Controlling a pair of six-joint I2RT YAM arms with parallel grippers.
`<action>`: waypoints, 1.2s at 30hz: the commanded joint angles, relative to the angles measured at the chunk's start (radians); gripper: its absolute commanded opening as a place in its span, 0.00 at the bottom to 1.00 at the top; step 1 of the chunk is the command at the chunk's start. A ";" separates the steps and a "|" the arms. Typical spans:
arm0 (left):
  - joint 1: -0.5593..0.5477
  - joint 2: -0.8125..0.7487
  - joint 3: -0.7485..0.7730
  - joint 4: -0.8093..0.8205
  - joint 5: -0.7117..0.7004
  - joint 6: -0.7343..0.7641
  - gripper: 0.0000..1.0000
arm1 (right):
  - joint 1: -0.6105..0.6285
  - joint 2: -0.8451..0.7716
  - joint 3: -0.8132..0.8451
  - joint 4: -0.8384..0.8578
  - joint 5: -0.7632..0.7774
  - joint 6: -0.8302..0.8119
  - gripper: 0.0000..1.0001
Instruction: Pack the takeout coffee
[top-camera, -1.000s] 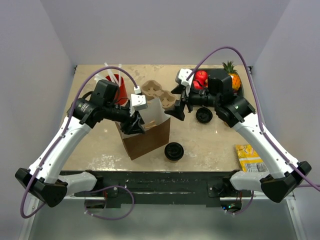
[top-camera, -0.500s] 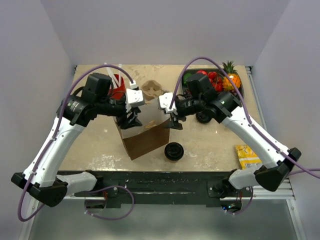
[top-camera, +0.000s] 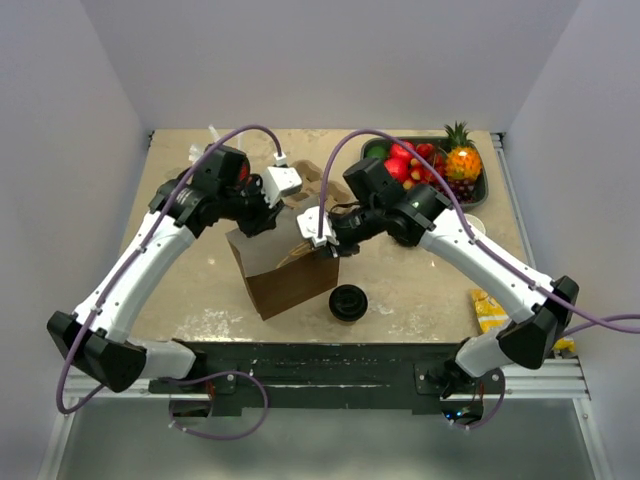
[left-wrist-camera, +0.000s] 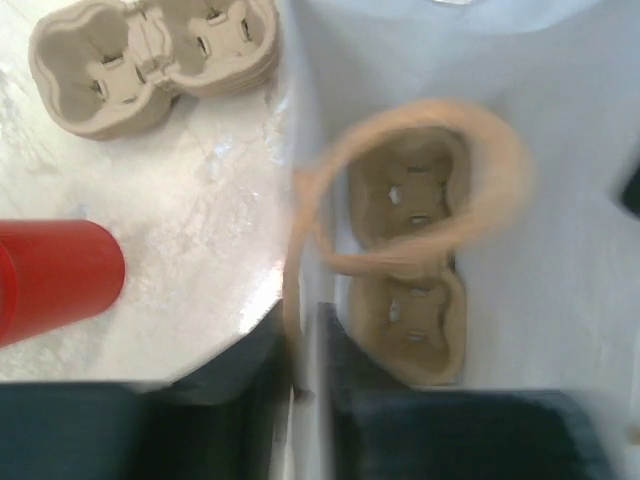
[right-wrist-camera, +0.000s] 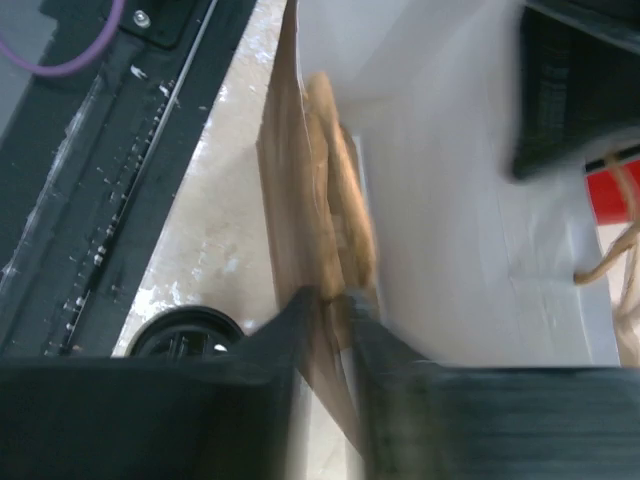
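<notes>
A brown paper bag (top-camera: 285, 278) with a white inside stands mid-table. My left gripper (top-camera: 258, 222) is shut on its back rim, the thin paper wall pinched between the fingers (left-wrist-camera: 265, 370). My right gripper (top-camera: 325, 245) is shut on the opposite rim beside a tan handle (right-wrist-camera: 340, 215). A pulp cup carrier (left-wrist-camera: 405, 260) lies at the bottom of the bag under a handle loop (left-wrist-camera: 470, 150). A round black lid (top-camera: 347, 301) sits on the table just right of the bag's near corner. I cannot tell whether a cup is under it, so it may or may not be the takeout coffee.
A second pulp carrier (left-wrist-camera: 150, 60) and a red cup (left-wrist-camera: 55, 280) stand behind the bag on the left. A black tray of toy fruit (top-camera: 440, 165) fills the back right corner. A yellow packet (top-camera: 487, 310) lies near the right front edge.
Both grippers have closed in on the bag and shut on opposite rims. The right arm swung left from beside the fruit tray, covering a second black disc.
</notes>
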 joint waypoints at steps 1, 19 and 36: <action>0.007 0.021 0.063 0.048 -0.017 -0.010 0.02 | 0.044 0.007 0.037 0.023 0.014 0.012 0.01; 0.104 0.075 0.346 -0.141 0.096 0.002 0.00 | 0.036 0.012 0.245 0.264 0.096 0.353 0.00; 0.210 0.213 0.564 -0.349 0.440 0.008 0.00 | 0.079 0.219 0.659 0.092 -0.049 0.479 0.00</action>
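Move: The upright twine of the bag's far handle stands between the left hand's half-open pads, its loop reaching about 3 cm to the right. The near handle is likewise between the right hand's pads, its loop about 3 cm to the left. The red straw cup is roughly 24 cm ahead and 7 cm left of the left hand, the cup carriers some 27 cm ahead and 12 cm right, both far below. The lidded coffee stands about 7 cm back from the right hand, straight across and 17 cm lower. Each hand pinches its twine handle shut, then both lift the bag upward in two pulls with a pause between, drifting left and a little forward. The right hand climbs about 14 cm, and the left ends some 10 cm up after sagging back from its higher peak. Fingers stay closed as the wrists tip their points upward, the right by some 15 degrees. ##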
